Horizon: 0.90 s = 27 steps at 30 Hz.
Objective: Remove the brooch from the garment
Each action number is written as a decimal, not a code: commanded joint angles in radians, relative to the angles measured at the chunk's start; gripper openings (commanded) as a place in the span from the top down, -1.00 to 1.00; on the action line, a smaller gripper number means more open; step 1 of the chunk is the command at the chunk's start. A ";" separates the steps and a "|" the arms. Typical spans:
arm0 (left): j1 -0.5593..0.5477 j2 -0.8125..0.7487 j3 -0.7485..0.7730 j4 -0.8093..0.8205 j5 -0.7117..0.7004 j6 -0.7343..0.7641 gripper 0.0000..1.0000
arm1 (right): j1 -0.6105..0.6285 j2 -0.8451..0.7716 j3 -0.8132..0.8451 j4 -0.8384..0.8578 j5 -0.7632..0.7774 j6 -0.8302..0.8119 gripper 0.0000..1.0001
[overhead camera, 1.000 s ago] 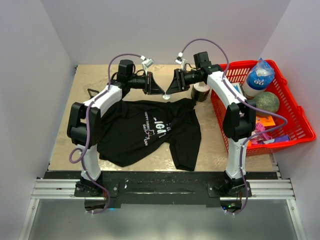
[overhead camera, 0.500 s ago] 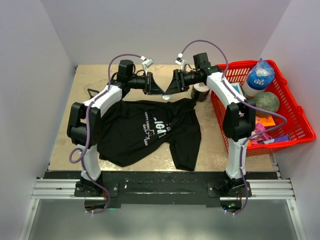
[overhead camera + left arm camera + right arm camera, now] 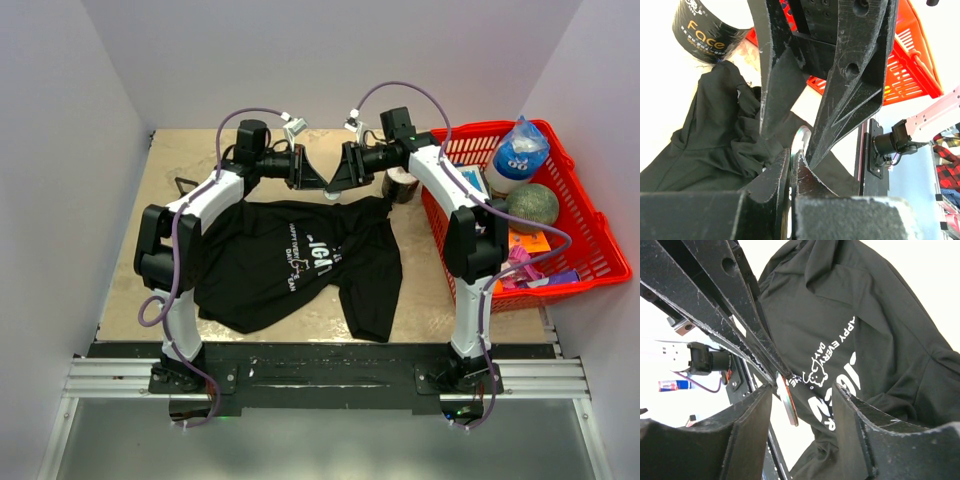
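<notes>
The garment (image 3: 290, 260) is a black T-shirt with white print, spread on the table; it also shows as the shirt (image 3: 715, 125) and the printed cloth (image 3: 865, 315). Both grippers meet above its far edge. My left gripper (image 3: 325, 186) (image 3: 792, 155) is shut on a thin round disc with a silvery edge, seemingly the brooch (image 3: 332, 194) (image 3: 801, 137) (image 3: 789, 402), with bunched shirt cloth beside it. My right gripper (image 3: 337, 186) (image 3: 802, 390) is open. Its fingers (image 3: 850, 75) stand either side of the disc, which lies close to its left finger.
A dark-wrapped roll (image 3: 403, 183) (image 3: 705, 25) of face towels stands just right of the grippers. A red basket (image 3: 580, 250) (image 3: 910, 65) on the right holds a bottle (image 3: 517, 155), a green ball (image 3: 535, 205) and other items. A small black open-frame piece (image 3: 186, 186) lies at far left.
My right gripper has edged slightly left, closer round the disc. The left arm and the shirt have stayed put.
</notes>
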 commanded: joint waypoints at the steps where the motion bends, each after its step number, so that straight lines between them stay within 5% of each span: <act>1: 0.006 -0.048 0.012 0.012 0.017 -0.001 1.00 | 0.005 -0.030 0.011 -0.006 0.027 -0.031 0.02; 11: 0.006 -0.028 0.018 0.030 0.036 -0.015 1.00 | 0.005 -0.038 0.031 -0.027 -0.003 -0.088 0.28; 27: 0.013 -0.011 0.021 0.033 0.098 0.008 1.00 | 0.002 -0.044 0.074 -0.127 -0.018 -0.241 0.35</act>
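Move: The brooch sits edge-on in the left hand's shut fingertips, its middle about 2 cm to that hand's right, 1 cm back and 1 cm below. From the right hand it is only about 1 cm back, already between the open fingers. The garment's middle lies on the table roughly 16 cm back of the right hand, 6 cm to its left and 18 cm down; the tissue roll is about 16 cm to its right, 2 cm farther out and 14 cm lower. The brooch stays pinched in the left fingertips, held still in the air, while the right fingers narrow around it from about half open to a third. The right hand eases barely 1 cm back, centring its fingertips on the brooch, and its wrist turns some 5 degrees, mostly counter-clockwise. Any grip by the right fingers can't be seen. ##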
